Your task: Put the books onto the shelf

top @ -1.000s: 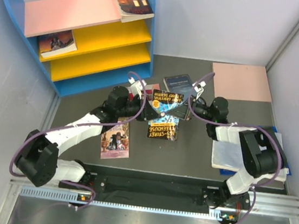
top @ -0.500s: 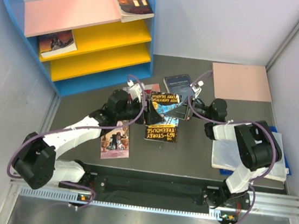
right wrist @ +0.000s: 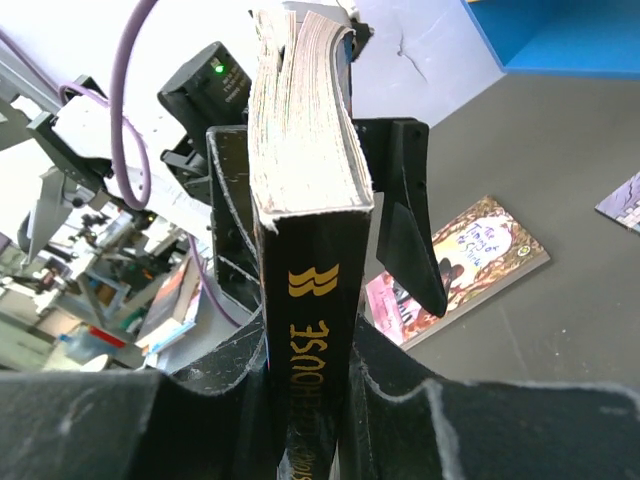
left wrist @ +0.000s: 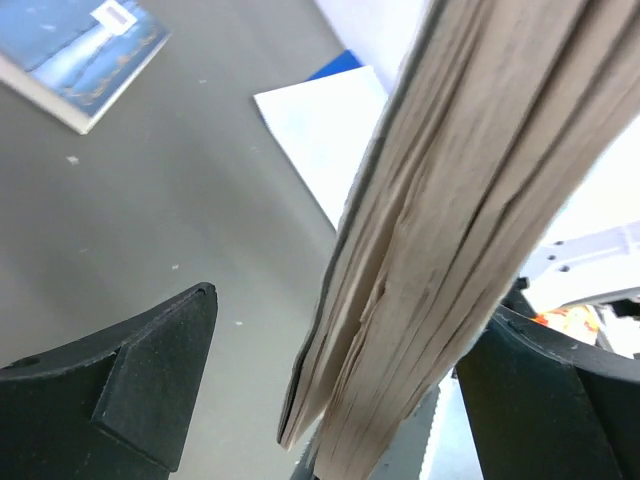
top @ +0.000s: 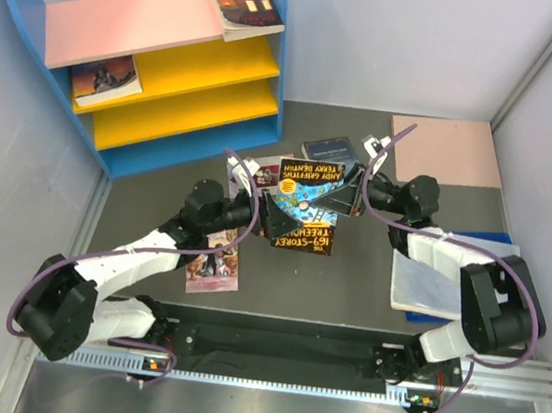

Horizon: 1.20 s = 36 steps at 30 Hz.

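Note:
A blue-yellow cartoon book (top: 307, 206) stands tilted on edge above the table between both arms. My right gripper (right wrist: 305, 400) is shut on its black spine (right wrist: 310, 300). My left gripper (left wrist: 340, 400) is open, and the book's page edge (left wrist: 450, 250) sits loose between its fingers (left wrist: 150, 390). The shelf (top: 171, 73) stands at the back left with one book (top: 242, 3) on its pink top and another (top: 105, 80) on the upper yellow board. A navy book (top: 328, 151) and a pink-purple book (top: 213, 264) lie flat on the table.
A flat pink board (top: 444, 152) lies at the back right. A large pale blue-white pad (top: 439, 272) lies under the right arm. The grey walls close in on both sides, and the arm bases line the near edge.
My left gripper has opened off the cartoon book and stayed about where it was. My right gripper has raised the book a little, holding it by the spine.

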{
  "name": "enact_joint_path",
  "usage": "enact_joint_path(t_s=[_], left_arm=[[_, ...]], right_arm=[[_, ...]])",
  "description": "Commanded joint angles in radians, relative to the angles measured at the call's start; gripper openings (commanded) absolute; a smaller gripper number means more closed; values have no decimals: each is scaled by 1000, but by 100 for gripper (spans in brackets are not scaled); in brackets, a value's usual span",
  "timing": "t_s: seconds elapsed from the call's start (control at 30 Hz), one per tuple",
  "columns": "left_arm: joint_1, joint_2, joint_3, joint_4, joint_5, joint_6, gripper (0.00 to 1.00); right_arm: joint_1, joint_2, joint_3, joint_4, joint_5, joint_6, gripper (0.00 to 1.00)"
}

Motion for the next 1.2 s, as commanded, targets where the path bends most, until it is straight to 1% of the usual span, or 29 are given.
enact_joint_path(t_s=[0.0, 0.03, 0.17, 0.2, 0.27, 0.4, 0.57, 0.6, 0.67, 0.7, 0.8, 0.83, 0.9, 0.93, 0.97, 1.0, 1.03, 1.07, 1.17], left_arm=[[1, 19, -22, 147, 57, -49, 99], [-1, 22, -22, 170, 80, -63, 99], [-7, 25, -23, 211, 110, -103, 98], [-10, 24, -22, 210, 113, -104, 99], [-10, 30, -16, 217, 143, -124, 98], [-26, 36, -8, 242, 170, -154, 93], [-30, 11, -2, 190, 164, -140, 86], [-30, 10, 4, 172, 163, -137, 80], [-32, 11, 23, 124, 159, -129, 75], [-30, 11, 24, 121, 156, -129, 69], [-32, 10, 29, 116, 154, -132, 61], [-30, 13, 35, 112, 153, -131, 55], [-30, 19, 41, 107, 157, -127, 50], [-30, 27, 46, 107, 165, -130, 45], [-30, 30, 49, 110, 168, -132, 42], [-32, 37, 55, 113, 173, -135, 31], [-30, 40, 57, 115, 173, -138, 13], [-30, 41, 57, 118, 173, -140, 2], [-30, 41, 69, 109, 167, -140, 0]], right_arm=[[3, -114, 65, -93, 3, -119, 0], [3, -125, 69, -119, 3, -139, 0], [-5, -177, 106, -352, 28, -277, 0], [-3, -182, 126, -383, 34, -317, 0], [-3, -185, 145, -446, 37, -345, 0], [-14, -185, 186, -498, 43, -382, 0], [-28, -170, 221, -555, 48, -423, 0], [-29, -168, 231, -572, 48, -434, 0], [-37, -168, 237, -604, 52, -454, 0], [-40, -169, 240, -610, 52, -456, 0], [-51, -171, 244, -627, 51, -469, 0], [-54, -171, 246, -635, 49, -471, 0], [-60, -173, 247, -637, 51, -473, 0], [-62, -173, 249, -638, 49, -473, 0], [-65, -171, 249, -638, 49, -471, 0], [-65, -169, 254, -637, 49, -473, 0], [-65, -166, 255, -637, 48, -473, 0], [-66, -165, 257, -635, 48, -473, 0], [-66, -159, 264, -637, 43, -473, 0]])
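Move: Between the two hands hangs the treehouse book, still in the right fingers, its middle about 3 cm left of them, 2 cm back and 1 cm lower. The left gripper waits some 8 cm left of the right hand, 4 cm back and 4 cm lower; from it the book's middle lies 4 cm right, 2 cm ahead, 2 cm up. Some 20 cm below the left hand lie the pink book, level and 18 cm left, and the red-figure book, 22 cm ahead, 7 cm left. Drawing back about 3 cm and right 2 cm around the treehouse book's near left part, the wide-open left hand rises a little, turns some 10 degrees clockwise, then settles slightly and shuts until it pinches the page block. The right hand keeps its grip, lifting about 2 cm, then easing forward and slightly right as its wrist tilts. ##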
